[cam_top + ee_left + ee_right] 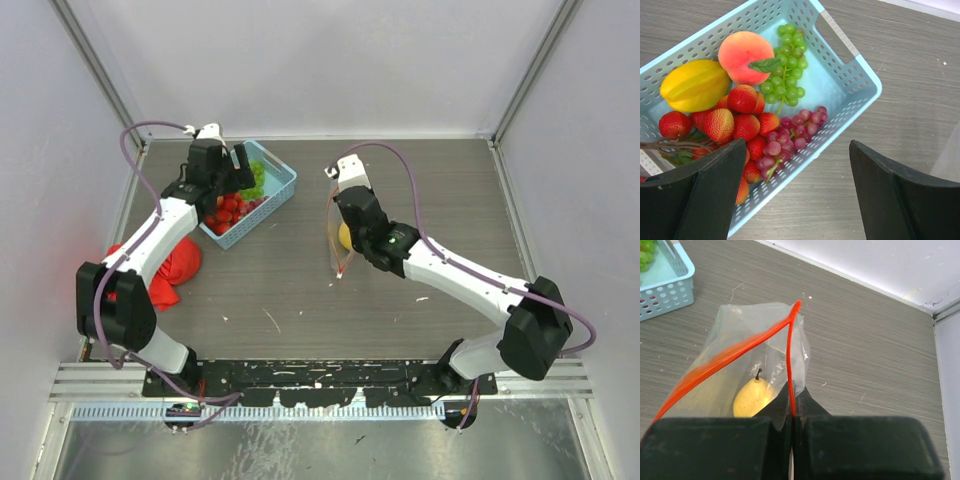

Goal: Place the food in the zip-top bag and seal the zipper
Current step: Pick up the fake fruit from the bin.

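Observation:
The food lies in a light-blue basket [850,60]: a peach [742,55], green grapes [787,65], a yellow ridged fruit [692,85], red strawberries [740,117] and purple grapes [797,130]. My left gripper [797,145] hangs open over the basket's near rim with nothing between its fingers. My right gripper [792,412] is shut on the zipper [725,360] of the zip-top bag [740,330] and holds it upright with the mouth parted. A yellow pear-shaped fruit [752,397] sits inside the bag. From above, the bag [337,250] hangs mid-table, apart from the basket [280,185].
A red cloth [170,268] lies crumpled at the table's left edge beside the left arm. White walls close in the table at the back and sides. Bare wood-grain tabletop [300,290] separates the basket from the bag.

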`<state>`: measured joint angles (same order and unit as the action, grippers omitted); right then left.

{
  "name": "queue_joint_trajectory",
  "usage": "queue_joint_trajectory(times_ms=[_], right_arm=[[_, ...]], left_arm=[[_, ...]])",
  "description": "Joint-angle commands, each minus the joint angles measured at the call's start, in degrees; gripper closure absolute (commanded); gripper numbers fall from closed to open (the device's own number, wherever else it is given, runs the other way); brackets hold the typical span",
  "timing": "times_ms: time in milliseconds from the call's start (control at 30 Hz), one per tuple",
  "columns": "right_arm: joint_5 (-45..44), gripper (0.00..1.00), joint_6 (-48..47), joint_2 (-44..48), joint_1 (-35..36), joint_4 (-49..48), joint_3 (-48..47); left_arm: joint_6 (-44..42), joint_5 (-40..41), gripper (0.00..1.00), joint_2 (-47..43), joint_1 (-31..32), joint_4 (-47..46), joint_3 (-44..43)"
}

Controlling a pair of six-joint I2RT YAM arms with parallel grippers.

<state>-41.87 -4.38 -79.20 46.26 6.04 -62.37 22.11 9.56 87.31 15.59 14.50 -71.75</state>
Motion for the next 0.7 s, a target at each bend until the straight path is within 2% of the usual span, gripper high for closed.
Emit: queue_joint_trajectory(times_ms=[0, 367, 600, 667], right_arm=[[2.0, 0.99, 0.7, -1.0, -0.2, -0.7, -3.0], [4.9, 0.99, 1.1, -2.2, -0.2, 3.1, -5.4], [5.4, 0.99, 1.1, -2.2, -0.2, 3.4, -5.5], [5.5, 0.99, 1.1, -2.2, -0.2, 3.4, -5.3]], left_arm=[[0.2, -2.5, 0.15, 2.9, -2.3, -0.2, -4.3], [-2.2, -3.0, 0.16, 12.2, -3.7, 3.5, -12.6], [-3.4, 3.5, 0.13, 19.8, -4.6, 7.8, -20.2], [-3.4, 5.5, 0.08, 22.7, -5.1, 9.1, -23.1]])
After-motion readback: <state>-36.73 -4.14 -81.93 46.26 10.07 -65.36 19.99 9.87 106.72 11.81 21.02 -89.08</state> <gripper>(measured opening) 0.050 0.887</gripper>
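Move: Over the near right side of the bin, the open left hand has the peach about 9 cm ahead, 4 cm left and 12 cm below. The green grapes lie level with the peach, some 5 cm to its right. Almost beneath the hand, only 2 cm ahead, are the red grapes, while the starfruit is 5 cm ahead and 9 cm left. Seen from the right hand, the peach is roughly 15 cm ahead, 27 cm left and 15 cm lower. Reaching forward about 7 cm and sinking 5 cm in a steady slant, the left hand heads for the peach with fingers still wide open, drifting slightly left and tipping about 10 degrees farther down; it touches no fruit yet. The right hand keeps its pinch on the bag's rim, easing 2 cm left and slightly down, turning a little counter-clockwise before nearly settling. ##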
